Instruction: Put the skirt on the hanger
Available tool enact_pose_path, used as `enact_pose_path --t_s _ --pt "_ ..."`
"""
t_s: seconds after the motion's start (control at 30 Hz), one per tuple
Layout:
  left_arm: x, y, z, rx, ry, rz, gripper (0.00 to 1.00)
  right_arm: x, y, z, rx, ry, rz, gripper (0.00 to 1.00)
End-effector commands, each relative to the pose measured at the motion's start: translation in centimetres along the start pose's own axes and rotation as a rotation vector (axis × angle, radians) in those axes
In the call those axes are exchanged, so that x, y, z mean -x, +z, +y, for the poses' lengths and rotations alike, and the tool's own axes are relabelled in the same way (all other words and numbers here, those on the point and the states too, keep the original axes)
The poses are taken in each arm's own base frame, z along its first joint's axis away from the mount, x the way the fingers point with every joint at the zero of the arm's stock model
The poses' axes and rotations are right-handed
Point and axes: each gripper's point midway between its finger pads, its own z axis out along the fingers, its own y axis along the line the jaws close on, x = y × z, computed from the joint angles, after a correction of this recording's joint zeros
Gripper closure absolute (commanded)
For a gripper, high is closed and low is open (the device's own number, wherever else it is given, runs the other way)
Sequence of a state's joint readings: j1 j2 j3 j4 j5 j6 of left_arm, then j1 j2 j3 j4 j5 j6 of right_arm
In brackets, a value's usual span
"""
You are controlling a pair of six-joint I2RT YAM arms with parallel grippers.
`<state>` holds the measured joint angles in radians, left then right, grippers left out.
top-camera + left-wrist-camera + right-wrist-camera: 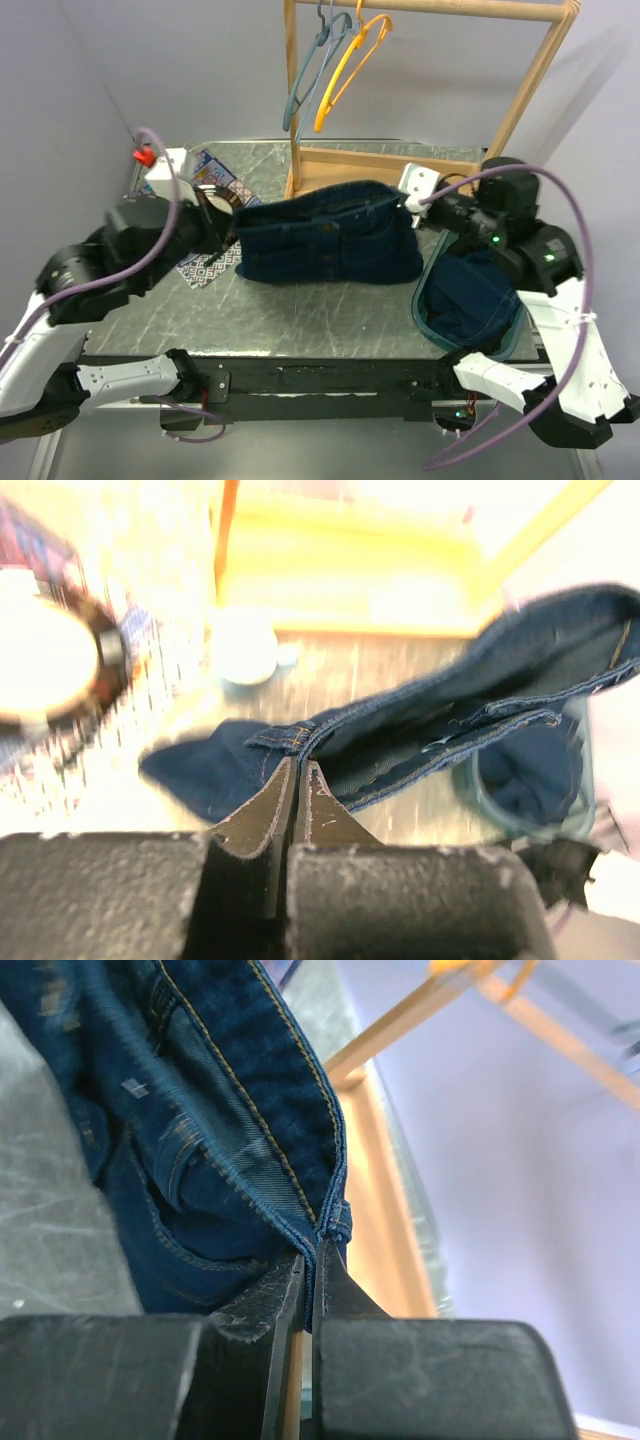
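A dark blue denim skirt (330, 240) is stretched between my two grippers well above the table. My left gripper (232, 222) is shut on its left waistband end; the left wrist view shows the closed tips (300, 765) pinching the stitched hem of the skirt (450, 720). At the skirt's right end my right gripper (412, 205) is shut too, and its tips (312, 1255) clamp the waistband seam of the skirt (200, 1110). A grey-blue hanger (303, 80) and an orange hanger (345, 75) hang from the wooden rail behind, apart from the skirt.
The wooden rack (530, 90) stands at the back, its base frame right behind the skirt. A teal basket (424, 310) holding another denim garment sits at the right front. A patterned cloth (208, 268) lies at the left.
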<state>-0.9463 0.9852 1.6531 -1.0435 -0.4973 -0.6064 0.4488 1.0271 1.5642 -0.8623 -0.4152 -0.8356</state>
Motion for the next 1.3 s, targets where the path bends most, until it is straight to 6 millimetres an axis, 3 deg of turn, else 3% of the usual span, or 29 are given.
enact_pose_path --t_s 0.0,0.13,0.27,0.33,0.4,0.47,0.53,0.57,0.63,0.67,0.7,0.73,0.77,0.83,0.87,0.93,0.97,1.07,1.1,1.17,1.2,1.27 --pt "8.5 -3.9 -1.0 -0.099 0.043 -0.297 0.99 5.3 -4.4 -2.3 -0.074 -0.075 -0.106 1.0" --pt "12.6 -8.6 -2.9 -0.285 0.028 -0.454 0.99 8.9 -8.1 -2.8 -0.105 -0.074 -0.182 1.0" --pt "14.8 -12.2 -4.9 -0.455 0.038 -0.546 0.99 12.6 -12.5 -2.7 -0.14 -0.095 -0.292 1.0" --pt "15.2 -13.5 -6.3 -0.545 0.051 -0.562 0.99 13.0 -13.5 -2.2 -0.141 -0.093 -0.308 1.0" --pt "14.9 -13.4 -7.1 -0.582 0.052 -0.551 0.99 12.9 -13.6 -1.2 -0.112 -0.071 -0.325 1.0" --pt "14.4 -13.1 -7.2 -0.59 0.045 -0.537 0.99 11.1 -12.3 -0.4 -0.082 -0.032 -0.284 1.0" --pt "12.6 -11.1 -6.9 -0.553 0.039 -0.486 0.99 9.3 -10.7 -0.3 -0.083 0.013 -0.24 1.0" --pt "12.0 -10.7 -6.0 -0.521 0.013 -0.478 0.99 7.0 -8.8 0.5 -0.049 0.054 -0.186 1.0" --pt "8.6 -7.6 -4.9 -0.445 0.0 -0.391 0.99 4.5 -6.9 0.1 -0.082 0.092 -0.127 1.0" --pt "7.7 -7.2 -3.7 -0.401 -0.054 -0.378 0.99 1.5 -4.8 1.1 -0.06 0.144 -0.061 1.0" --pt "4.2 -4.3 -2.8 -0.338 -0.049 -0.302 0.99 0.6 -3.7 0.6 -0.087 0.151 -0.055 1.0" --pt "2.4 -3.1 -1.9 -0.297 -0.066 -0.27 0.99 -1.0 -2.6 0.9 -0.081 0.165 -0.023 1.0" --pt "-1.3 -0.9 -0.4 -0.227 -0.099 -0.197 0.99 -4.2 -0.3 2.5 -0.035 0.211 0.044 1.0" --pt "-4.4 1.4 1.6 -0.128 -0.12 -0.164 0.99 -6.6 2.0 2.4 -0.052 0.222 0.068 1.0" --pt "-7.6 3.3 3.0 -0.06 -0.128 -0.114 0.99 -9.6 4.0 3.9 -0.009 0.262 0.128 1.0" --pt "-8.7 4.9 4.9 0.047 -0.123 -0.139 0.99 -11.3 6.0 3.9 -0.01 0.264 0.145 1.0" --pt "-10.0 6.1 5.7 0.1 -0.102 -0.125 0.99 -13.1 7.4 4.5 0.013 0.289 0.189 1.0" --pt "-9.4 8.3 7.1 0.193 -0.067 -0.164 0.99 -15.1 9.6 3.6 0.006 0.299 0.231 1.0" --pt "-8.6 9.1 8.5 0.24 -0.076 -0.183 0.99 -15.3 10.1 3.1 -0.003 0.294 0.234 1.0" --pt "-8.4 11.2 8.6 0.207 -0.09 -0.155 0.99 -15.7 10.7 2.0 -0.019 0.302 0.244 1.0" --pt "-7.7 11.8 10.3 0.245 -0.113 -0.169 0.99 -15.7 10.8 1.8 -0.013 0.307 0.245 1.0" --pt "-8.1 12.9 9.9 0.191 -0.126 -0.117 0.99 -15.5 10.4 1.3 -0.002 0.306 0.236 1.0"
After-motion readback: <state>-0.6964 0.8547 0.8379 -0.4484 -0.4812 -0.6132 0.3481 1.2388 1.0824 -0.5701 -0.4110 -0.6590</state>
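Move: My two hands hold the skirt's waistband by its ends. They are taking it to the bare table in front of the rack, roughly 33 cm below, about 17 cm to my left hand's right and level with it, and 17 cm to my right hand's left and 5 cm back. From my left hand the blue mug stands 14 cm ahead and 8 cm right, the plate 20 cm ahead and 13 cm left. From my right hand the basket lies 18 cm right and 2 cm back. I shake the skirt out with both hands: I fling the waistband up about 15 cm while drawing back, my right hand farther than my left, then whip it down some 35 cm and forward towards the mug and rack. My left fingertips tip up and come back level; my right ones end about 30 degrees steeper. Both grippers stay shut on the denim. ##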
